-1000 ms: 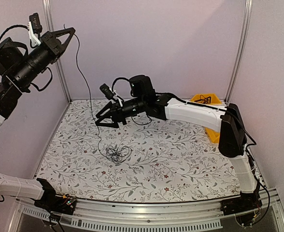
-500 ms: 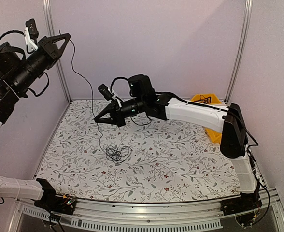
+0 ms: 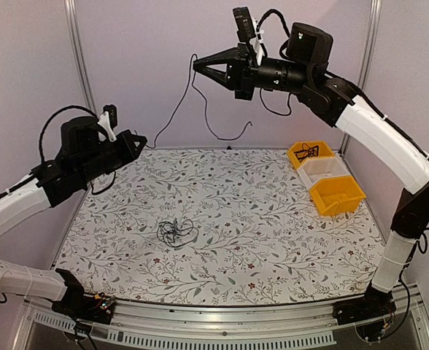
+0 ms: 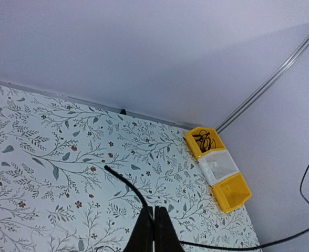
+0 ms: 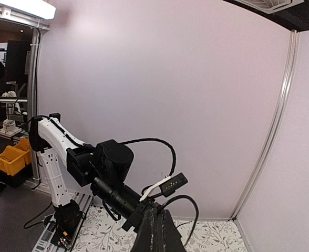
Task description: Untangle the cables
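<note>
A tangled bunch of thin black cables point(image 3: 175, 232) lies on the flowered table point(image 3: 273, 240), left of centre. One long cable strand point(image 3: 169, 117) hangs in the air between both grippers, apart from the bunch. My left gripper point(image 3: 144, 140) is well above the table's far left and shut on this strand point(image 4: 124, 181), whose short end sticks out past the fingers point(image 4: 154, 212). High near the back wall, my right gripper point(image 3: 197, 64) is shut on the same strand point(image 5: 193, 206), which loops beside its fingertips point(image 5: 155, 210). The strand's other end dangles below it, by the wall.
Three small bins stand in a row at the table's far right: a yellow bin point(image 3: 307, 153) holding black cables, a white bin point(image 3: 324, 169) and another yellow bin point(image 3: 337, 194). Metal frame posts point(image 3: 79, 65) rise at the back corners.
My right gripper shut on the strand over the table, then swung high up and to the right with it. My left arm came down from the upper left, still holding the strand.
</note>
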Available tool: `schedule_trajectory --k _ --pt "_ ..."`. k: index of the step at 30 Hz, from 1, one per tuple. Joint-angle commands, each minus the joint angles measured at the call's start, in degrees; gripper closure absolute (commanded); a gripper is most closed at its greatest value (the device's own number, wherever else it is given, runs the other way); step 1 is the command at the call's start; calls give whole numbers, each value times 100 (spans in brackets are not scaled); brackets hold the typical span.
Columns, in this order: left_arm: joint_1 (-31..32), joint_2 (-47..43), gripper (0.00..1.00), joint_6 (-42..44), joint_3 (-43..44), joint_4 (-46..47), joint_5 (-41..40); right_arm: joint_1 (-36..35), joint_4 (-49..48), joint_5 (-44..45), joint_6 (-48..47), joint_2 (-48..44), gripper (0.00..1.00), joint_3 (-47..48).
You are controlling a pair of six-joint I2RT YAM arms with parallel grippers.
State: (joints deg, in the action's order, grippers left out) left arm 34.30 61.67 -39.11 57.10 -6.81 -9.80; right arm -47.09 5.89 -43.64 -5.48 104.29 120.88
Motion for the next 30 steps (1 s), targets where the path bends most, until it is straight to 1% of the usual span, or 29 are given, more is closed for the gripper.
schedule_trajectory --k 1,3,7,9,11,13,15,17,18,19,21,25,30 --pt "-38 363 98 -395 -261 378 918 289 186 373 -185 65 100 -24" --pt "-33 565 95 -446 -369 450 1202 451 246 452 -220 61 100 -34" --pt "-37 829 69 -430 -490 1035 1755 760 437 555 -267 85 100 -97" --pt "-37 907 61 -423 -520 1225 1916 896 511 585 -323 90 100 -249" --pt "-28 961 57 -431 -501 1215 1881 1020 554 657 -413 66 100 -439" --pt "-27 1047 55 -474 -344 817 1593 1162 589 723 -482 65 100 -588" --pt "-31 1106 52 -399 -223 701 1542 1306 593 792 -506 95 100 -709" --pt "-38 1091 46 -380 -231 905 1718 1458 597 835 -470 170 100 -812" --pt "-38 1085 37 -372 -261 1123 1848 1525 590 899 -474 206 100 -872" --pt "-31 1089 34 -385 -260 1292 1935 1599 587 979 -467 239 100 -924" --pt "-30 1140 34 -393 -205 1462 2056 1736 585 1042 -464 316 100 -1012" --pt "-37 1293 35 -356 -56 1260 2044 2011 572 1250 -675 493 100 -1122" --pt "-37 1339 36 -526 -155 1208 2078 2512 541 1374 -766 758 100 -1040"
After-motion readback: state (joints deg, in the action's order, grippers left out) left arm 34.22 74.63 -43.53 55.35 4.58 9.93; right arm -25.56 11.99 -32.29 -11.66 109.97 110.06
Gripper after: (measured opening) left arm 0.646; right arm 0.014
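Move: The far yellow bin, which already holds cables, lies about 40 cm ahead of the right hand, 40 cm to its right and 50 cm below. The white bin is some 31 cm ahead and 42 cm right of that hand; the remaining cable tangle lies roughly 53 cm beneath it, 2 cm ahead and 10 cm left. From the left hand, the far yellow bin is about 33 cm ahead, 52 cm right and 31 cm down. The left fingers open about two-thirds and let go of the freed cable, while that hand dips, shifts about 8 cm right and turns slightly clockwise. The right hand keeps its pinch on the cable and carries it towards the far yellow bin, some 22 cm forward, 16 cm down and 12 cm right, swinging about 30 degrees clockwise. ##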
